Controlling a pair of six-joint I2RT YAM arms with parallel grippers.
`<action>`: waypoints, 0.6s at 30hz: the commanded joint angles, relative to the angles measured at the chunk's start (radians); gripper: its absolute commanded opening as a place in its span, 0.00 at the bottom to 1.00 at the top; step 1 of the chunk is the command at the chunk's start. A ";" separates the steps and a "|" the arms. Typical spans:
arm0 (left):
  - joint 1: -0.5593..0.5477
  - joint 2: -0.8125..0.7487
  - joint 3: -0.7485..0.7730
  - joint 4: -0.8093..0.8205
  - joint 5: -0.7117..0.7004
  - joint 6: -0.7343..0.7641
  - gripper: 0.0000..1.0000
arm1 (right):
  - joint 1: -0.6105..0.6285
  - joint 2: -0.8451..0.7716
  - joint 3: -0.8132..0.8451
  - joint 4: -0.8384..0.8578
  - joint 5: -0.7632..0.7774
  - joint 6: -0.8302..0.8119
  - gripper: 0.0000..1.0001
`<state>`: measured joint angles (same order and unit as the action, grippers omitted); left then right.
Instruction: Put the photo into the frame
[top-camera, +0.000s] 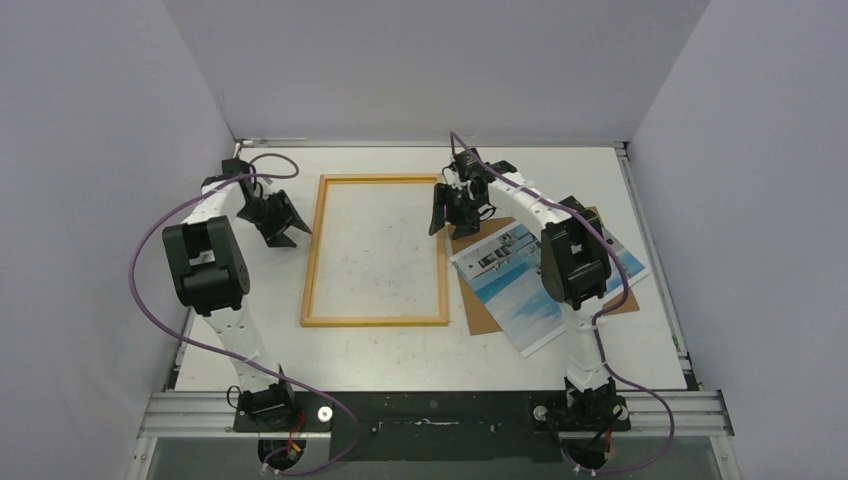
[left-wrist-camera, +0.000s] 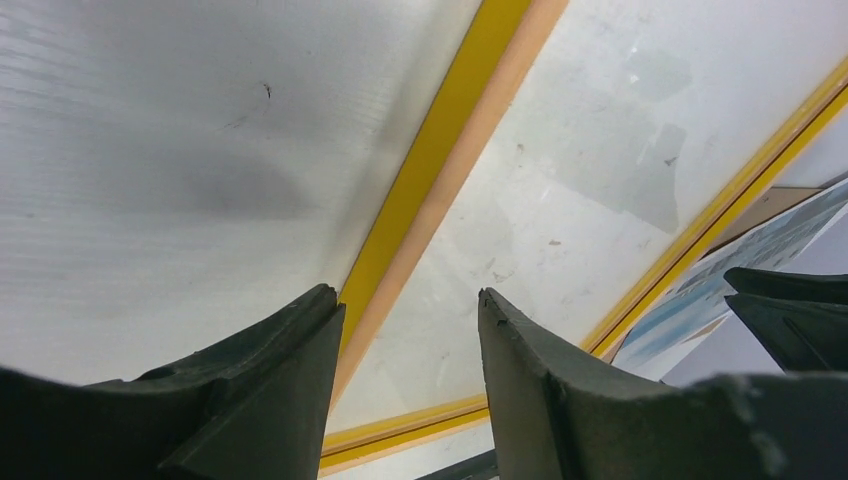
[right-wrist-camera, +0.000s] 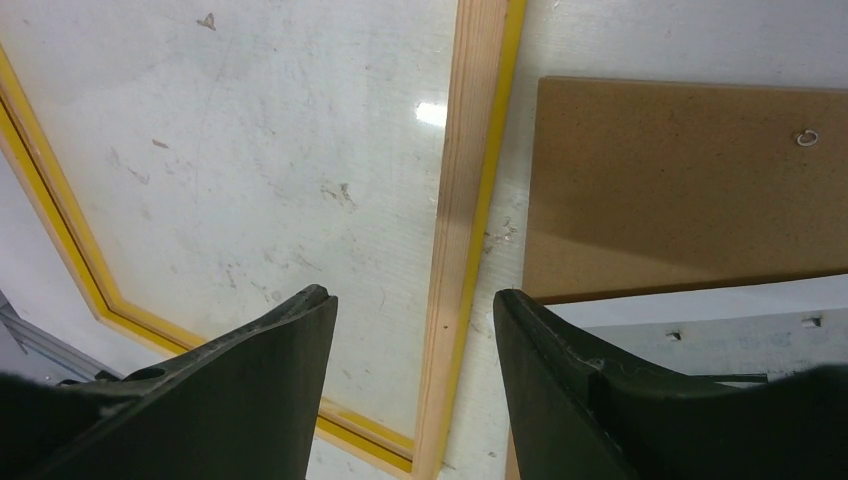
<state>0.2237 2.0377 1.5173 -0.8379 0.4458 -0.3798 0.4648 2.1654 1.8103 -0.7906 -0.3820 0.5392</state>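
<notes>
The frame (top-camera: 375, 321) lies flat in the middle of the table, its yellow-and-wood border around bare tabletop. The photo (top-camera: 512, 293), blue and white, lies to its right on a brown backing board (top-camera: 478, 312), partly under the right arm. My left gripper (top-camera: 288, 234) hovers open just outside the frame's left bar (left-wrist-camera: 440, 150), which runs between its fingers (left-wrist-camera: 410, 305) without touching them. My right gripper (top-camera: 438, 222) is open over the frame's right bar (right-wrist-camera: 465, 200), with nothing held (right-wrist-camera: 412, 300). The photo's edge (right-wrist-camera: 720, 310) shows beside its right finger.
The backing board (right-wrist-camera: 680, 180) has a small metal hanger ring (right-wrist-camera: 806, 138). White walls close in the table on three sides. A metal rail (top-camera: 430, 410) holding both arm bases runs along the near edge. Purple cables loop from each arm.
</notes>
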 joint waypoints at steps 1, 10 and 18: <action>0.009 -0.132 0.099 -0.054 -0.050 0.043 0.53 | -0.006 -0.063 -0.004 0.011 0.041 0.008 0.59; 0.063 -0.353 0.056 -0.033 -0.156 0.016 0.97 | -0.058 -0.236 -0.143 -0.080 0.375 -0.094 0.61; 0.101 -0.429 0.024 0.031 -0.212 -0.026 0.97 | -0.032 -0.257 -0.194 -0.149 0.534 -0.066 0.59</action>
<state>0.3126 1.6588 1.5673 -0.8719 0.2642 -0.3748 0.4004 1.9495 1.6356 -0.8879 0.0116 0.4789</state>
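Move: The photo's middle lies about 22 cm to the right of the open right hand, 9 cm nearer the base and 8 cm lower. The backing board under it is centred some 20 cm right and 8 cm back; the empty frame's middle is about 17 cm left and 4 cm back, its right bar almost under the fingers. From the left hand, the photo is roughly 56 cm right and 7 cm back, the frame 17 cm right and 3 cm back. Leaving the frame's right bar, the right hand sweeps about 11 cm right towards the photo, still open and clear above the table, while its wrist rolls some 20 degrees until the fingers point nearly straight down. The left hand retreats from the frame, rising about 14 cm and then drifting left, opening wide with its fingers tipping forward. ##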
